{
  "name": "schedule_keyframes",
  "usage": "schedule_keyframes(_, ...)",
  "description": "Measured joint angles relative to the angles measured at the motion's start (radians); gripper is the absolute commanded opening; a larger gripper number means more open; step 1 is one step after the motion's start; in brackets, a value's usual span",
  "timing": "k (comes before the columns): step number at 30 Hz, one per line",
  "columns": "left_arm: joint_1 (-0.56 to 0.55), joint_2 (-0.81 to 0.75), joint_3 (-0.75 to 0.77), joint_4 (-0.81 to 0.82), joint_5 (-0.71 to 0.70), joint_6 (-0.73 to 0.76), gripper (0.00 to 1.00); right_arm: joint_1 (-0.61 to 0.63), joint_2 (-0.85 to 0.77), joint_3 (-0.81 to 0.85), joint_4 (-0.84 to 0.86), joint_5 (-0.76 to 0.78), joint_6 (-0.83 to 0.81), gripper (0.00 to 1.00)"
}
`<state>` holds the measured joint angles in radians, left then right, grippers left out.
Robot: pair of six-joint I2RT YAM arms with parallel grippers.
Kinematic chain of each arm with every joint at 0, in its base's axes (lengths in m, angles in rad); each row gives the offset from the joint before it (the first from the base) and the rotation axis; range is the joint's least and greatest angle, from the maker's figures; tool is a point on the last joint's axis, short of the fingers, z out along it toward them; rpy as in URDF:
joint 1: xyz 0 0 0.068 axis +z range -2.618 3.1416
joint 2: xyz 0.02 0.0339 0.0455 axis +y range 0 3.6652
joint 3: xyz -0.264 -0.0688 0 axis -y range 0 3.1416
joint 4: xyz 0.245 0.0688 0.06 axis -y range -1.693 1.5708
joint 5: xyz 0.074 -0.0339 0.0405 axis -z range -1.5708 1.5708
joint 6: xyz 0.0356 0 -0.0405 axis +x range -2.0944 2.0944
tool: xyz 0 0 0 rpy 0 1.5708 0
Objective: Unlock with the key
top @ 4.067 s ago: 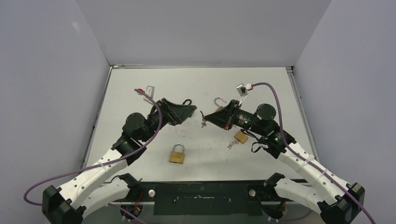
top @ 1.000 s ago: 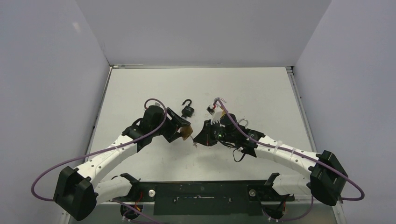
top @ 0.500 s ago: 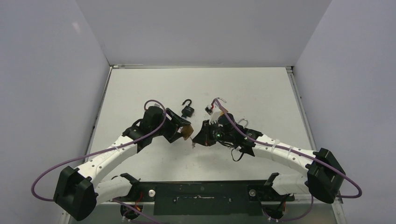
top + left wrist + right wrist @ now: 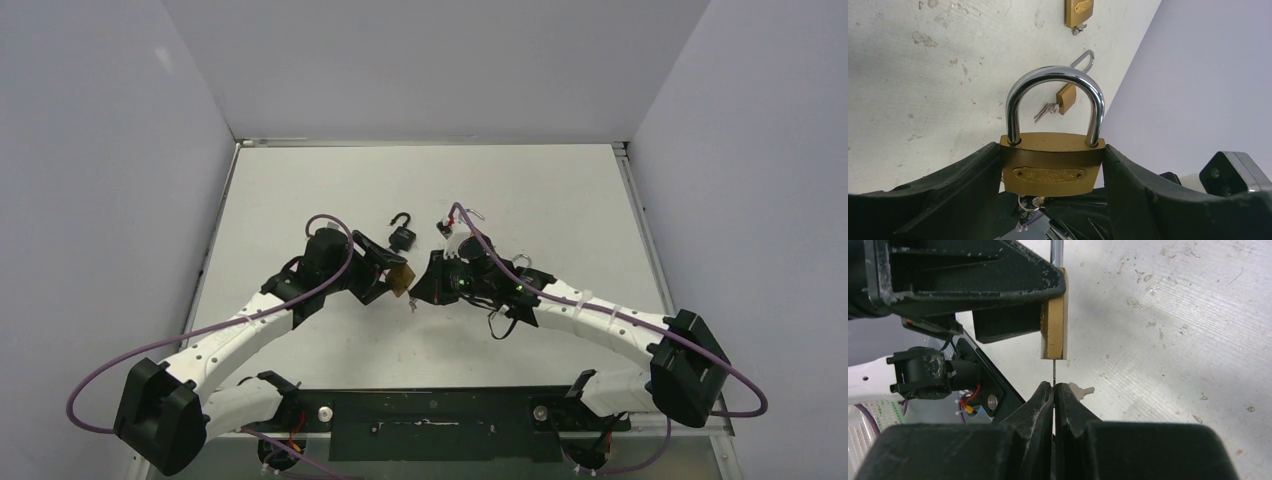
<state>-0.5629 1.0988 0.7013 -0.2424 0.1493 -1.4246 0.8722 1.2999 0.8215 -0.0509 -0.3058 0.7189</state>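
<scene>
A brass padlock (image 4: 1052,167) with a closed steel shackle (image 4: 1054,75) is clamped by its sides between my left gripper's (image 4: 1052,161) fingers, held above the table. In the top view the padlock (image 4: 402,279) sits between the two grippers at the table's middle. My right gripper (image 4: 1054,386) is shut on the key (image 4: 1053,375), seen edge-on. Its thin blade runs straight up to the bottom of the padlock (image 4: 1054,315). A second key (image 4: 1080,389) hangs beside the right fingers. How deep the blade goes into the lock is hidden.
A black padlock (image 4: 403,236) with its shackle open lies just behind the grippers. A brass padlock (image 4: 1066,98) with a key in it and an open shackle lies to the right, and another brass padlock (image 4: 1078,11) lies farther off. Grey walls enclose the table (image 4: 300,190).
Since four seconds ago the brass padlock has left the table and is in the left gripper. Over the last second the right gripper has edged left toward the padlock's bottom with the key.
</scene>
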Motion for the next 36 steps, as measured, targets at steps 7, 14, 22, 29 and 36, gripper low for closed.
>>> schedule_keyframes(7, 0.0, -0.013, -0.009, 0.009, -0.013, -0.02, 0.06, 0.0, 0.057, 0.094, -0.084, 0.038, 0.043, 0.0)
schedule_keyframes(14, 0.003, -0.013, -0.012, 0.009, -0.013, -0.031, 0.01, -0.013, 0.077, 0.116, -0.1, 0.006, 0.022, 0.0)
schedule_keyframes(22, 0.008, -0.022, -0.013, 0.01, 0.009, -0.064, 0.0, -0.023, 0.077, 0.115, -0.073, -0.005, -0.026, 0.0)
schedule_keyframes(29, 0.016, -0.03, -0.014, 0.023, -0.011, -0.085, 0.0, -0.037, 0.09, 0.123, -0.039, -0.019, 0.092, 0.0)
schedule_keyframes(36, 0.027, -0.072, -0.05, 0.141, -0.043, -0.129, 0.0, -0.118, 0.071, 0.012, 0.209, -0.121, 0.366, 0.0)
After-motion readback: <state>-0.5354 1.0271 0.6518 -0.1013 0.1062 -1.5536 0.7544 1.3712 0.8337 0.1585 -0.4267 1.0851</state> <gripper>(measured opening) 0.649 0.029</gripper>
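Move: The brass padlock clamped in the left fingers has its keyhole facing the right hand. Its middle is about 2 cm ahead of the right hand point, 3 cm to the left and 2 cm lower. From the left hand the key lies about 1 cm back, 4 cm right and 1 cm up. On the table, the black padlock is roughly 16 cm ahead of the right hand, 3 cm left and 14 cm below; an opened brass padlock stands about 16 cm ahead, 13 cm right and 14 cm below. Into the held padlock's underside the shut right fingers push the key, going forward and slightly left, until their tips meet the brass. Late on, both hands swing up and forward, the right ending about 5 cm from its start. The right rolls clockwise, looking along its fingers, while the left, keeping its grip, rolls the other way, twisting key against lock some 30 degrees. ##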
